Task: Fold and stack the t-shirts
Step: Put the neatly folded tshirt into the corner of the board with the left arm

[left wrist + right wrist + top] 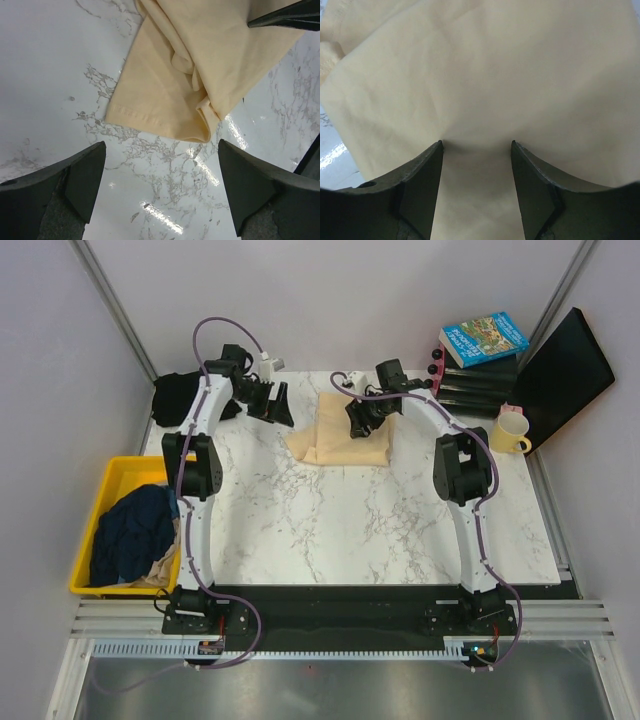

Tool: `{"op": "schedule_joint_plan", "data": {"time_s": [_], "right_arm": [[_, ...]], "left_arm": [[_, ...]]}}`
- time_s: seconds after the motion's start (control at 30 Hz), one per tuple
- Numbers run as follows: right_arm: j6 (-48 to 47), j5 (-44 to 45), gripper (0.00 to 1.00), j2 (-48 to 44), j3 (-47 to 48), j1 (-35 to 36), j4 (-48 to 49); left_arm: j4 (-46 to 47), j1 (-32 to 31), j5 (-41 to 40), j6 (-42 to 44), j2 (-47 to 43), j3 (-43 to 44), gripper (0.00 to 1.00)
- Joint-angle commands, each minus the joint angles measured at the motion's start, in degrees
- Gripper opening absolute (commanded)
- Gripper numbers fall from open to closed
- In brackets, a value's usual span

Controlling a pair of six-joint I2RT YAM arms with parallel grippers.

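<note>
A pale cream-yellow t-shirt (340,430) lies folded on the marble table (330,520) at the back middle. My right gripper (362,420) is down on it. In the right wrist view its fingertips (440,145) press into the cream cloth (485,75) with the jaws apart (476,145) and no fold pinched between them. My left gripper (270,400) hangs wide open (161,150) over bare marble, just short of the shirt's hemmed corner (165,107). A black t-shirt (175,395) sits bunched at the back left corner. A dark navy one (135,530) lies in the yellow bin (90,530).
The yellow bin stands off the table's left edge with some pale cloth under the navy shirt. At the back right are stacked books (483,338), black boxes (480,385), a leaning black board (565,370) and a yellow mug (510,430).
</note>
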Motion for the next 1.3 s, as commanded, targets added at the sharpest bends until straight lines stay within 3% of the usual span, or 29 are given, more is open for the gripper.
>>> {"op": "schedule_joint_plan", "data": {"time_s": [0.0,0.23,0.63,1.27], "right_arm": [[-1.0,0.8,0.64,-0.3,2.3,0.1,-0.6],[-0.7,1.7,0.64,-1.0,1.5,0.1,-0.7],[-0.3,3.2,0.64,0.2,3.7,0.1,-2.7],[0.8,3.5,0.62,0.6,4.5,0.2,-3.6]], "left_arm": [[1.1,0.2,4.6,-7.4,3.5,2.7,1.0],[3.6,0.2,9.6,-11.3,7.1,2.8,1.0],[6.2,-0.9,2.2,-13.8,10.8,2.8,1.0],[9.8,-7.4,4.0,-16.1,15.1,6.4,1.0]]}}
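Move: The loose sleeve end of the cream t-shirt lies about 5 cm to the left hand's right, some 4 cm back and 7 cm below; the folded body's middle is about 16 cm to this hand's right, 1 cm back and just as far below. The black cloth lies some 18 cm to its left and 6 cm farther out. The right hand is already over the body's middle, with the sleeve end about 12 cm to its left and 3 cm back. The left hand, fingers kept wide open, sinks about 6 cm to the table beside the sleeve end, its wrist turning some 15 degrees, then sweeps about 5 cm to the right at that low height, the outer fingertip coming against the sleeve's left edge and pushing the cloth towards the folded body. The right hand stays at the middle of the body with its part-open fingertips at the cloth, easing down slightly and then up by about 1 cm. ##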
